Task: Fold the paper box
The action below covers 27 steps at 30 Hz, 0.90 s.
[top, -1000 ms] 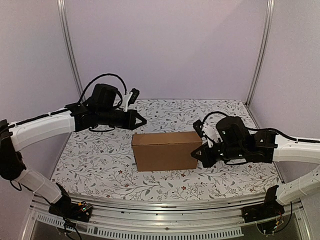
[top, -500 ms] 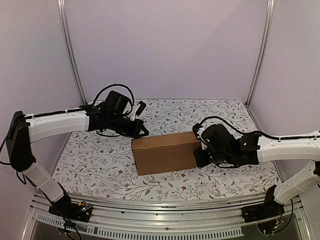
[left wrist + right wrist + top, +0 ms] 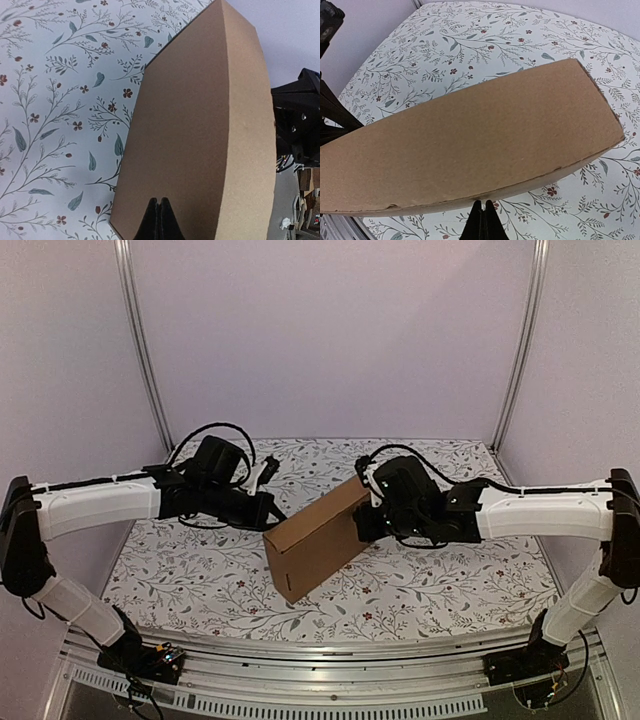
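Note:
The paper box (image 3: 318, 540) is a closed, plain brown carton lying slantwise on the table, its near end at the left and its far end at the right. My left gripper (image 3: 272, 513) is shut, with its tip against the box's left long face. In the left wrist view that face of the box (image 3: 200, 140) fills the frame above the shut left gripper (image 3: 160, 200). My right gripper (image 3: 360, 528) is shut too and presses on the box's other side near its far end. Seen from the right wrist, the right gripper (image 3: 484, 202) touches the lower edge of the box (image 3: 470, 145).
A floral cloth (image 3: 190, 570) covers the table. Purple walls with metal posts (image 3: 140, 350) close in the back and both sides. An aluminium rail (image 3: 320, 652) runs along the near edge. The right arm's black wrist (image 3: 300, 125) shows past the box in the left wrist view.
The box has turned from lying crosswise to slanting, its right end swung to the back. The right gripper moved back and left with it. The left gripper came in to the box's left side.

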### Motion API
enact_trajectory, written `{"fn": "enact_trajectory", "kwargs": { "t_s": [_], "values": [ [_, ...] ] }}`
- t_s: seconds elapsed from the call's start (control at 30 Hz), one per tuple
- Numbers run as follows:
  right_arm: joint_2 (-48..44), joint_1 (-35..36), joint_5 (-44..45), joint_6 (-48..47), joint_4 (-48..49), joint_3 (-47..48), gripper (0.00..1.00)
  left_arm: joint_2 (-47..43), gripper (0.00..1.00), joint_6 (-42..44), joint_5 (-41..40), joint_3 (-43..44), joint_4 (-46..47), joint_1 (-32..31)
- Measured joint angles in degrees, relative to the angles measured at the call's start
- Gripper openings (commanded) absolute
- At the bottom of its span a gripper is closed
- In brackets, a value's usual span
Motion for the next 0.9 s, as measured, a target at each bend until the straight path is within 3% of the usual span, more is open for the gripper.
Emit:
{"fn": "enact_trajectory", "kwargs": {
  "t_s": [0.47,0.9],
  "values": [
    [9.4,-0.6,-8.6,-3.3,3.1,8.0,0.0,-0.7,0.0,-2.8,0.5,-1.5,3.7,-2.5],
    [8.5,-7.3,-12.3,-1.9,5.4,-0.9,0.0,0.4,0.03,-2.4,-5.0,1.8,2.5,-3.3]
  ]
}}
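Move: The closed paper box stands on its long narrow side, turned askew between the hands, its middle about 7 cm to the left hand's right, 2 cm ahead and 7 cm down. From the right hand that middle lies roughly 8 cm left, 2 cm back and 8 cm down; its farther end is about 7 cm ahead, level sideways. Right fingers push the box's farther half about 5 cm left, then retreat right and sink some 6 cm. ##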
